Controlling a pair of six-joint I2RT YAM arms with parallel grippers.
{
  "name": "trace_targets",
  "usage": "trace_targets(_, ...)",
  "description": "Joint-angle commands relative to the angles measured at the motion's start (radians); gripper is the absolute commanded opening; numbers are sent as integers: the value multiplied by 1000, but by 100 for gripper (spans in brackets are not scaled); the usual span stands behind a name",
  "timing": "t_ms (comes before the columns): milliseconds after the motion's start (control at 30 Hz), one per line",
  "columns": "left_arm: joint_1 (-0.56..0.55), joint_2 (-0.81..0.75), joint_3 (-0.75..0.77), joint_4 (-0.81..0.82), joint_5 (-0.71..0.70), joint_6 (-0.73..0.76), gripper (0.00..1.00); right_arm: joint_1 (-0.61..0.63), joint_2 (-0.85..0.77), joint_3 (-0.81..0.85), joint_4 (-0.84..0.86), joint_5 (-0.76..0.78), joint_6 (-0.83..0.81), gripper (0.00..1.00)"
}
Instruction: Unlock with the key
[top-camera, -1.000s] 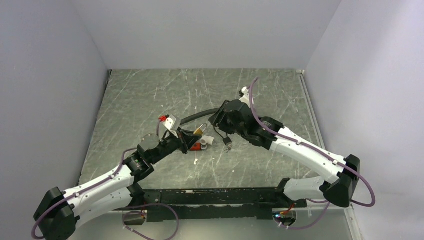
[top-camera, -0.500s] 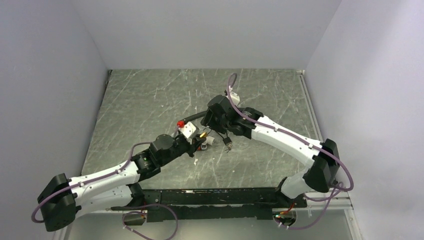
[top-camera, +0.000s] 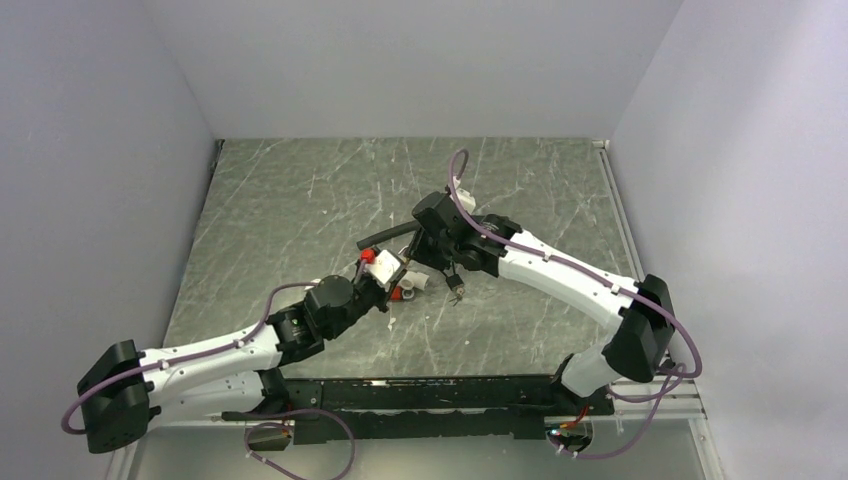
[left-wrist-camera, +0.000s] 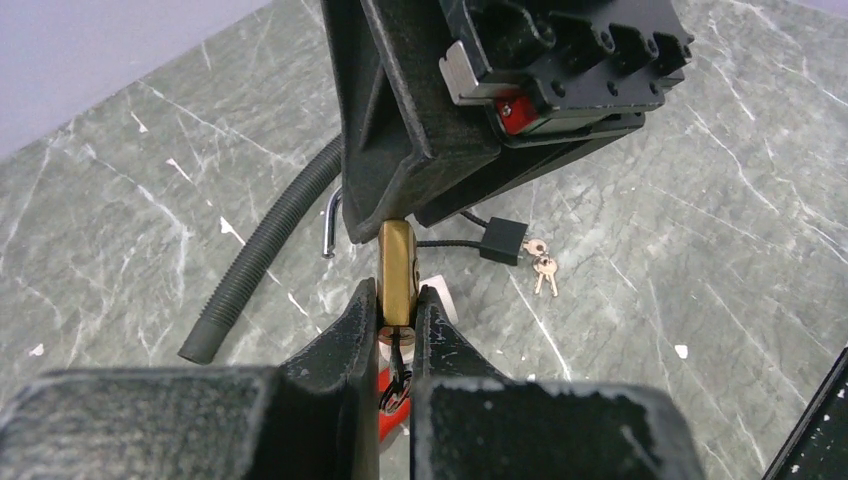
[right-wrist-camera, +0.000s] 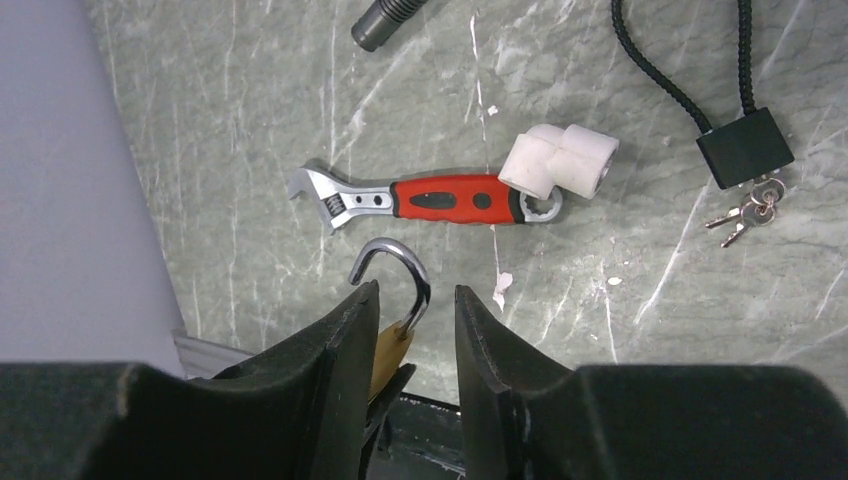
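My left gripper (left-wrist-camera: 397, 290) is shut on the brass padlock (left-wrist-camera: 397, 262) and holds it upright above the table. A small dark key (left-wrist-camera: 400, 352) with a ring hangs from the keyhole underneath, between the left fingers. The steel shackle (right-wrist-camera: 400, 268) stands open, its free end out of the body. My right gripper (right-wrist-camera: 415, 292) is open around the shackle, which sits in the gap with the brass body (right-wrist-camera: 390, 352) just below. In the top view both grippers meet at the padlock (top-camera: 405, 270) mid-table.
On the table below lie a red-handled wrench (right-wrist-camera: 440, 198), a white pipe elbow (right-wrist-camera: 560, 160), a black cable lock (right-wrist-camera: 745, 148) with a small bunch of keys (right-wrist-camera: 745, 212), and a black ribbed hose (left-wrist-camera: 265, 265). Grey walls enclose three sides.
The left arm carried the padlock right, toward the right gripper. The right arm reached left and came over the shackle; its jaws widened, then narrowed.
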Motion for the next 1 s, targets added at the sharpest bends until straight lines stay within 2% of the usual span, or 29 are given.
trace_targets(0,-5,-62,26,93,-37,19,0,3,15,5,1,-38,-34,35)
trace_targets(233,-5,-182,14,65,86,6,0,0,29,-18,7,-38,-73,35)
trace_targets(433,-5,-176,16,48,80,-1,0,-8,12,1,0,-29,-86,38)
trace_targets(533,-5,-146,9,67,75,-20,0,-25,-3,33,-16,-8,-100,55)
trace_targets(633,-2,-114,-4,92,-1,-20,0,-78,-31,74,-62,79,-120,77)
trace_targets(667,7,-102,-9,104,-21,-21,0,-106,-45,82,-80,108,-125,81)
trace_targets(733,75,-74,5,73,1,-96,0,-171,-89,79,-97,155,-143,86)
trace_targets(800,205,-41,42,25,44,-187,0,-223,-144,47,-87,207,-156,88)
trace_targets(867,302,-6,57,18,60,-267,0,-243,-197,-2,-63,237,-166,91)
trace_targets(967,450,84,120,-29,98,-387,0,-258,-259,-77,-17,225,-173,91)
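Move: The left hand holds the brass padlock, its middle some 2 cm ahead and 2 cm to the right. The same padlock lies roughly 2 cm back and 2 cm left of the right hand, whose fingertips are at its shackle end. About 17 cm below the left hand's height, the near white elbow is 6 cm ahead and 4 cm right, the wrench 3 cm ahead and 8 cm left. The black cable lock sits about level with the right hand and 10 cm to its right. The right fingertips come clear of the padlock's shackle end: after hovering there almost still they spread wide, and the hand swings off right, about 12 cm, and forward, rising near the end. The left hand keeps its pinch on the body, lifts about 3 cm while easing slightly back, then sweeps forward and left, sinking again and turning some 15 degrees counter-clockwise. ##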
